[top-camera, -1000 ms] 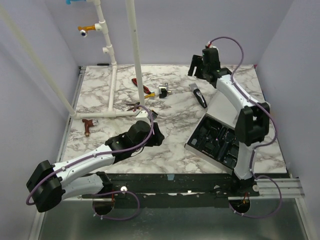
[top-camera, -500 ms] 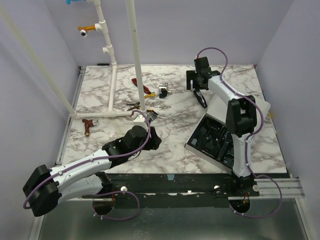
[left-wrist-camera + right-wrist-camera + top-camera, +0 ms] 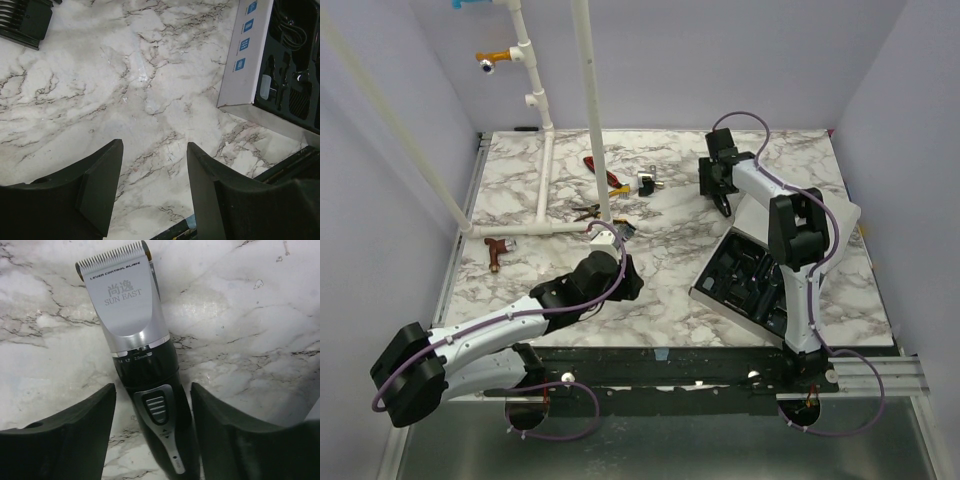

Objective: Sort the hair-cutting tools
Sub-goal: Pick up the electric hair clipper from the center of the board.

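The slim black clipper (image 3: 145, 370) with its silver blade end lies flat on the marble, blade pointing away from the right wrist camera. My right gripper (image 3: 153, 390) is lowered over it and open. One finger stands on each side of the clipper's body, with a gap on both sides. In the top view the right gripper (image 3: 717, 185) sits at the back of the table over the clipper (image 3: 724, 205). A black comb guard (image 3: 22, 20) lies beyond my left gripper (image 3: 155, 145), which is open over bare marble with nothing between its fingers.
An open case (image 3: 750, 280) with black compartments holding black pieces sits front right, its white lid (image 3: 245, 55) raised. Red- and yellow-handled tools (image 3: 605, 175), a small black-and-white piece (image 3: 647, 182), a reddish-brown T piece (image 3: 496, 250) and a white pipe frame (image 3: 545, 170) occupy the back left.
My right gripper has come down from above the table's back onto the clipper and now straddles it. The left arm has shifted only slightly.
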Controlling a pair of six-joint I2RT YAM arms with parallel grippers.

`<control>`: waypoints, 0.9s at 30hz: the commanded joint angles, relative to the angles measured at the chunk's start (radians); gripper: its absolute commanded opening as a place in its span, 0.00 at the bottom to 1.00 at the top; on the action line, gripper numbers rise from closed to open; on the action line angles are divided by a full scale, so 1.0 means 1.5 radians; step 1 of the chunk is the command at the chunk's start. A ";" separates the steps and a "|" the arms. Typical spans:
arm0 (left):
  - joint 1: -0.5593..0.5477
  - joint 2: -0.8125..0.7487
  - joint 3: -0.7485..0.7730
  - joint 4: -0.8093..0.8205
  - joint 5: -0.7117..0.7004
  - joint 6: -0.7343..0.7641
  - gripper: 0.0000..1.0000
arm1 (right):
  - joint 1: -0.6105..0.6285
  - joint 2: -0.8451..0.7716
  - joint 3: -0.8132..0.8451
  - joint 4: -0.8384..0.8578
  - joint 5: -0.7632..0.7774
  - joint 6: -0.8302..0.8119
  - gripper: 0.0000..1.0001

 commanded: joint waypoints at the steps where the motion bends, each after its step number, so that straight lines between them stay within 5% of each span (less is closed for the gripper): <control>1: -0.004 0.018 0.010 0.023 -0.004 0.001 0.55 | -0.004 -0.006 -0.051 0.013 0.022 0.017 0.52; 8: -0.004 0.029 0.025 0.015 0.003 0.006 0.55 | -0.004 -0.061 -0.125 0.069 0.031 0.039 0.29; 13: -0.004 0.034 0.039 0.010 -0.001 0.003 0.55 | -0.002 -0.157 -0.160 0.148 -0.016 0.057 0.22; 16: -0.004 0.044 0.061 -0.003 -0.007 0.005 0.55 | -0.002 -0.235 -0.191 0.216 -0.040 0.093 0.01; 23: 0.002 0.105 0.148 -0.049 0.001 0.038 0.55 | 0.003 -0.445 -0.291 0.272 -0.077 0.226 0.01; 27: 0.015 0.187 0.228 -0.064 0.046 0.095 0.54 | 0.023 -0.611 -0.442 0.307 -0.006 0.291 0.01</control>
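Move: The electric hair clipper lies almost under my right hand, its black body between the open fingers; its middle is some 2 cm back, 1 cm right and 1 cm below. From that hand, the box tray is about 29 cm back and 11 cm right, the white box lid about 11 cm back and 23 cm right, and a small black-and-white part about 18 cm left, roughly level. From my left hand the clipper is some 30 cm ahead, 22 cm right and 9 cm lower. I close my right fingers on both sides of the clipper's body around the switch, draw back nearly 3 cm, then lift it fast by about 22 cm, easing farther back. As it rises, my fingers swing up from pointing steeply down, some 30 degrees, while the hand's left side lifts. My empty left hand, still open, later drifts a few centimetres up, right and forward. ##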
